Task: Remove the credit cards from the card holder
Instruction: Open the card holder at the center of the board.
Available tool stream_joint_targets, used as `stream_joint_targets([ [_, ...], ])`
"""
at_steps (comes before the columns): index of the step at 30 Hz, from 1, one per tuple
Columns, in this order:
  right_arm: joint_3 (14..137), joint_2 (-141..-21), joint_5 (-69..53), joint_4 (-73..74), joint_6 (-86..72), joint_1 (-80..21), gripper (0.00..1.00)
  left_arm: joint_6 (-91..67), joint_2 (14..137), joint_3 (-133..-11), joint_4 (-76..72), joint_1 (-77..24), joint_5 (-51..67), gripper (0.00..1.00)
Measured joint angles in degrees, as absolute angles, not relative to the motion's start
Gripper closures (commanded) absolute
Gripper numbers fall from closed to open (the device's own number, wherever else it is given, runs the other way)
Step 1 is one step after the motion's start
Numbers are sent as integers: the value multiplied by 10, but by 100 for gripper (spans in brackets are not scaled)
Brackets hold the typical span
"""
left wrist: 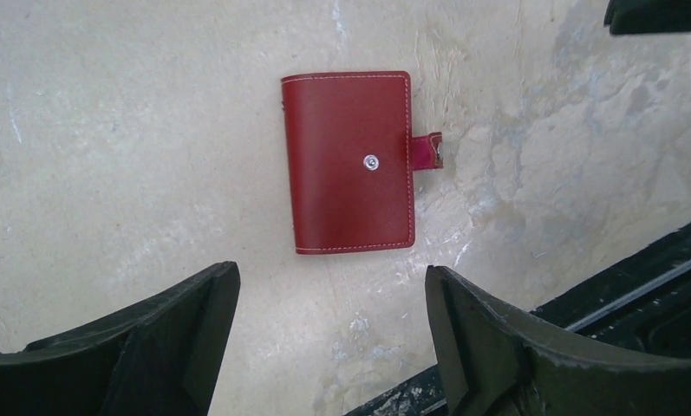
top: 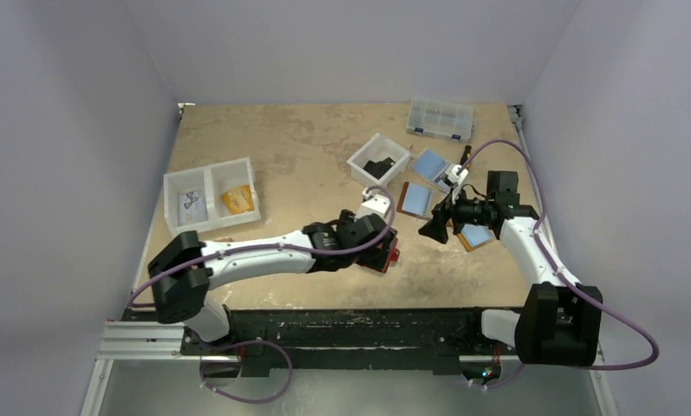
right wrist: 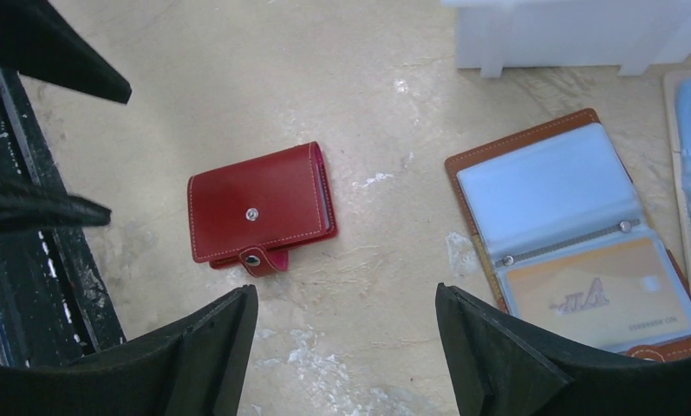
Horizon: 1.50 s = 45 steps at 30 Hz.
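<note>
The dark red card holder lies closed and flat on the table, snap stud up, its red-pink strap tab sticking out at one edge. It also shows in the right wrist view, and as a red edge under the left wrist. No credit cards show; its inside is hidden. My left gripper hovers open just short of the holder, with nothing between its fingers. My right gripper is open and empty too, a little to the holder's right.
A brown fold-out holder lies open to the right, an orange card in its sleeve. More open holders lie behind, by a small white bin. A two-compartment bin stands left, a clear organiser box at the back. The black rail runs along the near edge.
</note>
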State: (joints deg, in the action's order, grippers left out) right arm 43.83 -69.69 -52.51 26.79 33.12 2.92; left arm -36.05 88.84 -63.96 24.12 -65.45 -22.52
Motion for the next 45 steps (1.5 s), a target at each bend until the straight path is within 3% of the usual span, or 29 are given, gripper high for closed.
stream_joint_targets([
  [4, 437, -699, -525, 260, 329, 38, 17, -366, 981, -717, 287, -695, -267, 16],
  [10, 437, -710, -526, 256, 330, 41, 17, -404, 1164, -905, 411, -733, -340, 26],
  [13, 436, -716, -524, 258, 332, 48, 17, -424, 1209, -937, 456, -737, -363, 30],
  [30, 436, -725, -526, 259, 333, 48, 17, -415, 1219, -931, 487, -747, -389, 33],
  [32, 436, -725, -526, 260, 334, 48, 17, -413, 1219, -931, 487, -747, -400, 38],
  [37, 436, -725, -528, 261, 336, 48, 17, -409, 1219, -931, 487, -747, -416, 41],
  [40, 436, -725, -532, 262, 337, 48, 17, -409, 1219, -930, 487, -747, -421, 52],
  [43, 436, -725, -533, 262, 340, 49, 16, -408, 1219, -930, 485, -746, -423, 78],
  [45, 436, -725, -534, 262, 342, 49, 16, -407, 1219, -929, 484, -745, -424, 87],
])
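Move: Ahead of the left hand by about 5 cm, 2 cm to its right and some 9 cm below lies the closed red card holder, its strap undone on the right. From that same hand, the opened brown card holder is 19 cm ahead and 14 cm right, and the small white bin about 29 cm ahead, neither left nor right. From the right hand, the red card holder lies roughly 12 cm left, 6 cm back and 10 cm below. Swinging down some 8 cm and about 6 cm to the right, the left hand drops beside the strap side of the red card holder, rolling about 30 degrees so its left side rises. It then eases 2 cm or so back left to the near-right corner, where the narrowing fingers take the top cover's edge, one on the cover and one under it. ##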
